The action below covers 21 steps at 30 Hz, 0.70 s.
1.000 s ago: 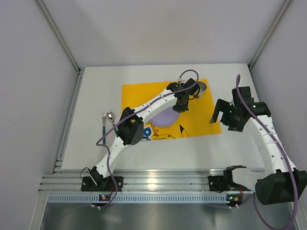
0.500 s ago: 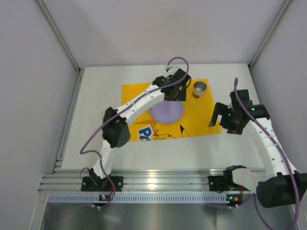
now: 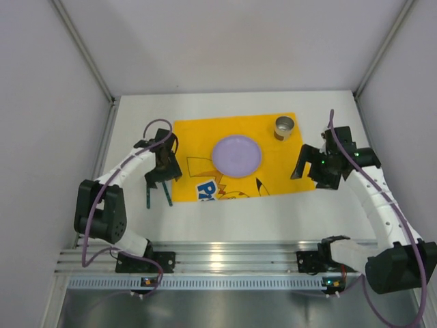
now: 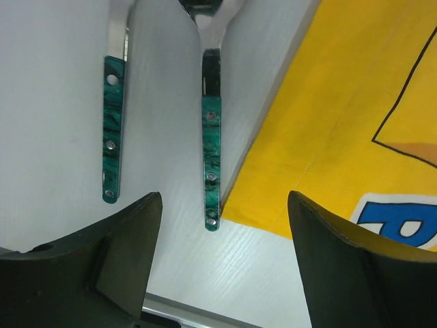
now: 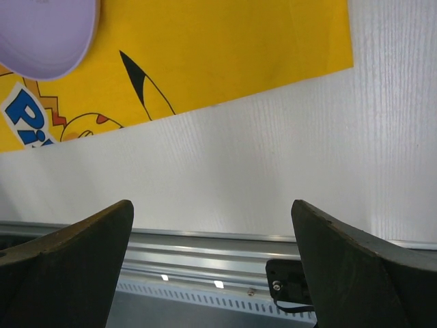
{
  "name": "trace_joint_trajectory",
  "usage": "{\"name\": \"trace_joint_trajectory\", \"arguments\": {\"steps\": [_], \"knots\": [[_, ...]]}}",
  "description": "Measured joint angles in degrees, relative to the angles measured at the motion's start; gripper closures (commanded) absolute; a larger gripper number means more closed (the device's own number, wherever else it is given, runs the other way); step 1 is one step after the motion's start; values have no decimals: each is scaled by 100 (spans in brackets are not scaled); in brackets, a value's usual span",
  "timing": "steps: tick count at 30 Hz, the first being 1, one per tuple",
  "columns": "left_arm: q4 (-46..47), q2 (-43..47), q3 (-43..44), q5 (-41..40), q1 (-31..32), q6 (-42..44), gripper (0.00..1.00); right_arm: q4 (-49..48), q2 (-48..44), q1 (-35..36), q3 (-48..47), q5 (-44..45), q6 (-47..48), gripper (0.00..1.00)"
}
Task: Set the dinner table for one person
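Two green-handled utensils lie side by side on the white dinner table (image 3: 130, 219), left of the yellow mat (image 3: 198, 137). One handle (image 4: 113, 130) is further left; the other (image 4: 212, 164) lies along the mat's edge (image 4: 328, 123). Their heads are hidden. My left gripper (image 3: 161, 179) hovers over them, open and empty (image 4: 222, 266). A purple plate (image 3: 237, 156) sits in the mat's middle and a metal cup (image 3: 284, 126) at its far right corner. My right gripper (image 3: 307, 169) is open and empty (image 5: 212, 273) above the mat's right edge.
An aluminium rail (image 3: 225, 256) runs along the table's near edge and shows in the right wrist view (image 5: 205, 253). Grey walls close in the left, right and far sides. The plate's rim (image 5: 41, 34) shows at the top left of the right wrist view.
My left arm has swung from the far right of the mat, near the cup, across to the left side over the utensils. The right gripper has shifted slightly towards the mat.
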<state>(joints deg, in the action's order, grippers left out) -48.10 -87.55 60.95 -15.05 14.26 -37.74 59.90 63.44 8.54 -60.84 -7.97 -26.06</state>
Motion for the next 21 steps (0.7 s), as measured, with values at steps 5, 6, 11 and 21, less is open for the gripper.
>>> {"name": "trace_joint_trajectory", "arguments": {"steps": [5,6,11,21], "knots": [[210,-275,-138,254,35,72,23,-33,221,81,-131,-33,9,0],[236,-352,-136,247,33,94,24,-33,234,94,-164,-35,9,0],[372,-601,-138,243,-72,210,30,-20,243,149,-240,-24,35,0],[734,-1060,-107,214,-481,463,60,105,407,232,-498,120,107,0]]}}
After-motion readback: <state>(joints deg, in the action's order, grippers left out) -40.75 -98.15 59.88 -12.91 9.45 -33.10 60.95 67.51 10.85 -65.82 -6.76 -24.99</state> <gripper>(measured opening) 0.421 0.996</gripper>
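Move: The spoon lies almost under the left gripper, its middle about 3 cm ahead, 2 cm left and 6 cm below, the green handle running back towards the base. The fork lies alongside, roughly 7 cm left of the gripper and 2 cm ahead; the yellow cloth's near left corner is some 5 cm back and 2 cm right, and the plate about 25 cm right and 10 cm ahead. From the right gripper, the spoon is some 50 cm left, 5 cm ahead and 15 cm below. Bring the left gripper down about 5 cm onto the spoon, first easing slightly back and right, then shifting some 2 to 3 cm left and a little forward as it sinks. Narrow the fingers to about half their gap on the way, most of it late, so that they straddle the upper handle without shutting on it; steepen the fingers by about 5 degrees. ##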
